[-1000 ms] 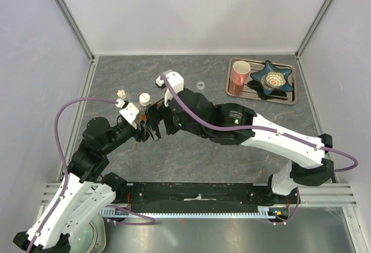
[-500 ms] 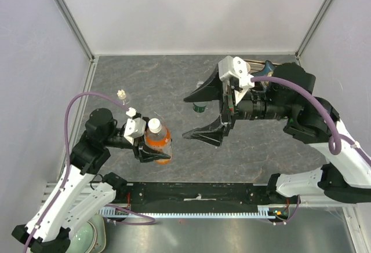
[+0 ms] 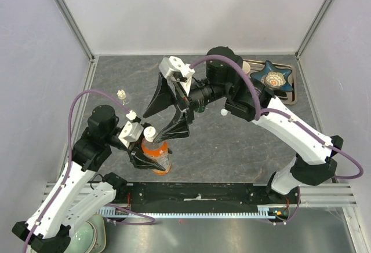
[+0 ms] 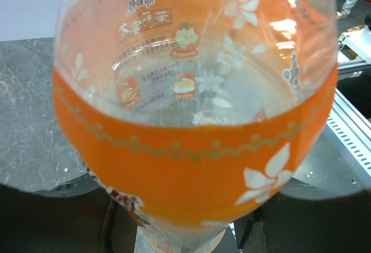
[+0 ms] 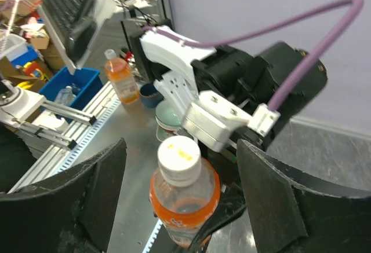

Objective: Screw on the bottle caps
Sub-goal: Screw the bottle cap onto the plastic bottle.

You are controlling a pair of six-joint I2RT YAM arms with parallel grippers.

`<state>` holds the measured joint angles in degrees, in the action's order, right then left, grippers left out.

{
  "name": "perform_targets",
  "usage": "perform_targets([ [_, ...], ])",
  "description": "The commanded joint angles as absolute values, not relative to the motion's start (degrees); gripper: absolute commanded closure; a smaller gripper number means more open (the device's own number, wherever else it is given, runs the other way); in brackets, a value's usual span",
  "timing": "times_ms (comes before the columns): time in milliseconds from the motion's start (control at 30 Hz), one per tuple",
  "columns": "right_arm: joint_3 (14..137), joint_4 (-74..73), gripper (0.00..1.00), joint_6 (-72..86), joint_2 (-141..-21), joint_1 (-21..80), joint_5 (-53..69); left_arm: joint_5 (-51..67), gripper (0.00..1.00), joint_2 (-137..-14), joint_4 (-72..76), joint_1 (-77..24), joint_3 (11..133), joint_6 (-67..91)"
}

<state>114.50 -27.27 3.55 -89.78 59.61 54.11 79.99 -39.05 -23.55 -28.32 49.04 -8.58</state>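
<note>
My left gripper [image 3: 152, 161] is shut on the orange bottle [image 3: 156, 156] and holds it upright near the front of the table. Its orange label [image 4: 197, 149] fills the left wrist view. A white cap [image 3: 149, 132] sits on the bottle's neck. My right gripper [image 3: 152, 127] reaches in from the right and stands open. Its black fingers [image 5: 75, 201] flank the cap [image 5: 180, 159] on both sides without touching it. The tiny clear bottle [image 3: 122, 95] stands alone at the left. The green-label bottle is hidden behind the right arm.
A metal tray [image 3: 293, 94] at the back right holds a blue star-shaped dish [image 3: 272, 78]; the right arm covers most of the mug beside it. A pale bowl [image 3: 87, 235] sits below the table's front rail at the left.
My right arm has swung left from the table's middle to the orange bottle, and its fingers now straddle the cap. My left gripper has shifted the bottle slightly nearer the front edge.
</note>
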Motion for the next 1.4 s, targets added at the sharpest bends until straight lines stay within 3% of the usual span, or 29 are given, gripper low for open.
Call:
perform_targets([
  [0, 113.2, -12.9, 0.19, 11.0, -88.2, 59.2, 62.0, 82.3, 0.98, -38.6, -23.2, -28.1, 50.8, -9.8],
  [300, 110.3, -7.4, 0.33, 17.2, -90.1, 58.8, 64.1, 79.5, 0.98, -37.9, -22.9, -28.1, 50.3, -9.8],
  [1367, 104.2, -1.2, 0.55, 21.5, -89.7, 58.6, 64.4, 75.1, 0.98, -36.6, -18.1, -27.9, 49.0, -3.9],
])
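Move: The white cap sits on the neck of the upright orange-labelled bottle, roughly 2 cm back, 2 cm left and 2 cm below the right hand, between its spread fingertips. The bottle's body is some 3 cm back, 2 cm left and 10 cm below that hand. A clear capped bottle stands about 22 cm ahead, 17 cm left and 30 cm below. From the left hand gripping the body, the cap is about 1 cm ahead, 1 cm left and 9 cm up. Around the bottle's white cap the right fingers close from wide open to about half. The hand first lifts about 2 cm while drawing back, then sinks some 3 cm and eases left towards the cap, yawing about 10 degrees counter-clockwise and rolling its forward side down. The left hand keeps its hold on the body, drifting barely forward. ##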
